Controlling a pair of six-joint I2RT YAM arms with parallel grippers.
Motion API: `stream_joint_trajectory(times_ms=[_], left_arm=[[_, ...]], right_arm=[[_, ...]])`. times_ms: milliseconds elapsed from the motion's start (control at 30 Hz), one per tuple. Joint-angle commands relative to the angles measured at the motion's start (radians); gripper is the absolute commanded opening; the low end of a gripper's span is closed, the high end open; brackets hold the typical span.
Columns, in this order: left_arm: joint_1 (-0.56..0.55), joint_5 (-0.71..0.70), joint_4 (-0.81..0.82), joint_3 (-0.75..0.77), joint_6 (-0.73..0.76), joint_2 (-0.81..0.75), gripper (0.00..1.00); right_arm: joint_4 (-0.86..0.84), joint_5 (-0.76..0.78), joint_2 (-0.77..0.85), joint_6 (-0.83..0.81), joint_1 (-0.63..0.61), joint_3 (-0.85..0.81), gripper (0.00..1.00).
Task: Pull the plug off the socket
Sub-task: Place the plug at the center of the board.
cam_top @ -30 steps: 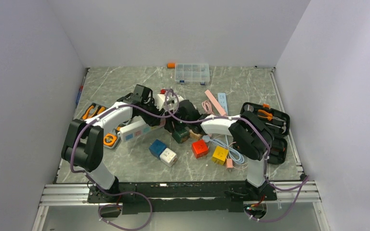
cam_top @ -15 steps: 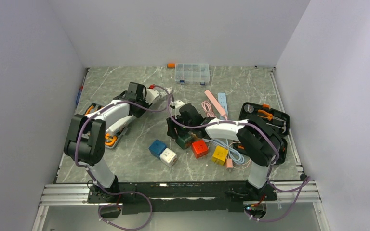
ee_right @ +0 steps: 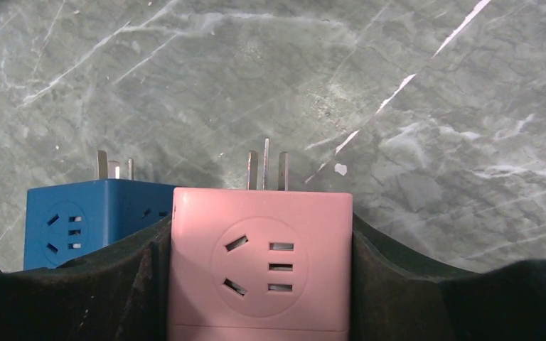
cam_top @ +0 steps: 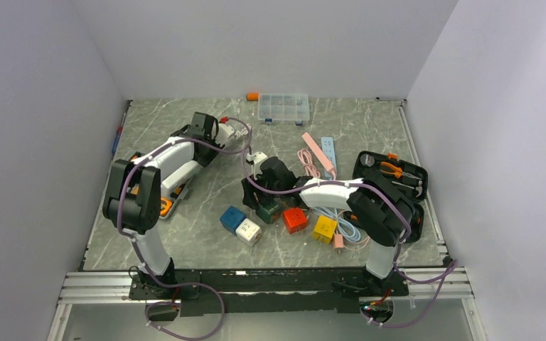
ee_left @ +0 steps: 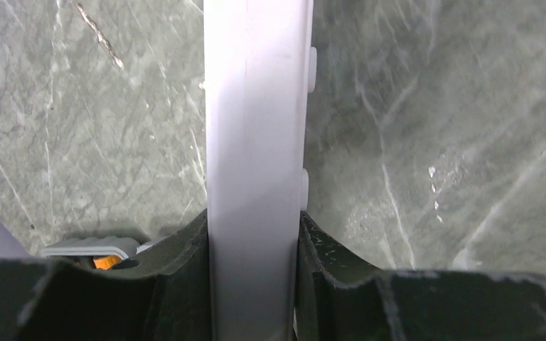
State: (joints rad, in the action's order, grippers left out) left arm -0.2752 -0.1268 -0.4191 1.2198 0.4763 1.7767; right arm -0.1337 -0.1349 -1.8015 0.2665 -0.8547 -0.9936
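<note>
The socket (ee_left: 256,106), a long white bar, is seen edge-on in the left wrist view, with my left gripper (ee_left: 254,224) shut on it. From above, the socket (cam_top: 187,174) lies under the left arm at the back left, beside the left gripper (cam_top: 212,135). The plug (ee_right: 259,263) is a pink cube with bare metal prongs, apart from the socket. My right gripper (ee_right: 259,231) is shut on its sides, just above the marble. From above, the right gripper (cam_top: 256,192) hides the plug.
A blue cube (ee_right: 78,227) stands next to the plug. Blue (cam_top: 232,218), white (cam_top: 249,231), green (cam_top: 269,210), red (cam_top: 295,219) and yellow (cam_top: 324,229) cubes lie in front. A clear box (cam_top: 283,108) sits at the back and a black tool case (cam_top: 391,174) at the right.
The left arm has swung the socket away to the back left. The right gripper has drawn slightly forward with the plug, which now stands apart from the socket.
</note>
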Motion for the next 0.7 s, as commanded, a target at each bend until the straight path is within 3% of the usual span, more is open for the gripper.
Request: stream_joint_trajectory(times_ms=[0,400,567,667], left_arm=[[0.022,0.043,-0.078,0.135,-0.056,0.064,0.00],[0.027,0.178,-0.226,0.367,-0.078,0.245,0.00],[-0.002,0.277,-0.237,0.386,-0.044,0.260,0.00],[-0.040,0.320,-0.238,0.372,-0.008,0.257,0.00]], right_arm=[[-0.104,0.023,-0.013,0.030,-0.008,-0.008,0.24],[-0.131,0.101,-0.035,0.023,-0.008,-0.004,0.64],[-0.145,0.095,0.020,0.041,-0.008,0.049,0.98],[-0.132,0.112,0.074,0.043,-0.006,0.068,1.00]])
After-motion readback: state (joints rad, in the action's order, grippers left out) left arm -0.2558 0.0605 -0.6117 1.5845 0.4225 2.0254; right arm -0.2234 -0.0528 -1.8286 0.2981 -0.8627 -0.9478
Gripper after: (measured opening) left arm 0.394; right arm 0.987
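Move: The right hand holds the pink plug about 4 cm above its table spot. From that hand the green plug lies some 4 cm back and 4 cm right, the blue plug about 6 cm back and 6 cm left, the white plug 10 cm back and 2 cm left, all roughly 2 cm lower. From the left hand, still gripping the power strip, the table spot lies about 13 cm back, 11 cm right and 6 cm down. Right hand sinks about 1.5 cm and releases the pink plug; left carries strip 5 cm forward, then right. ##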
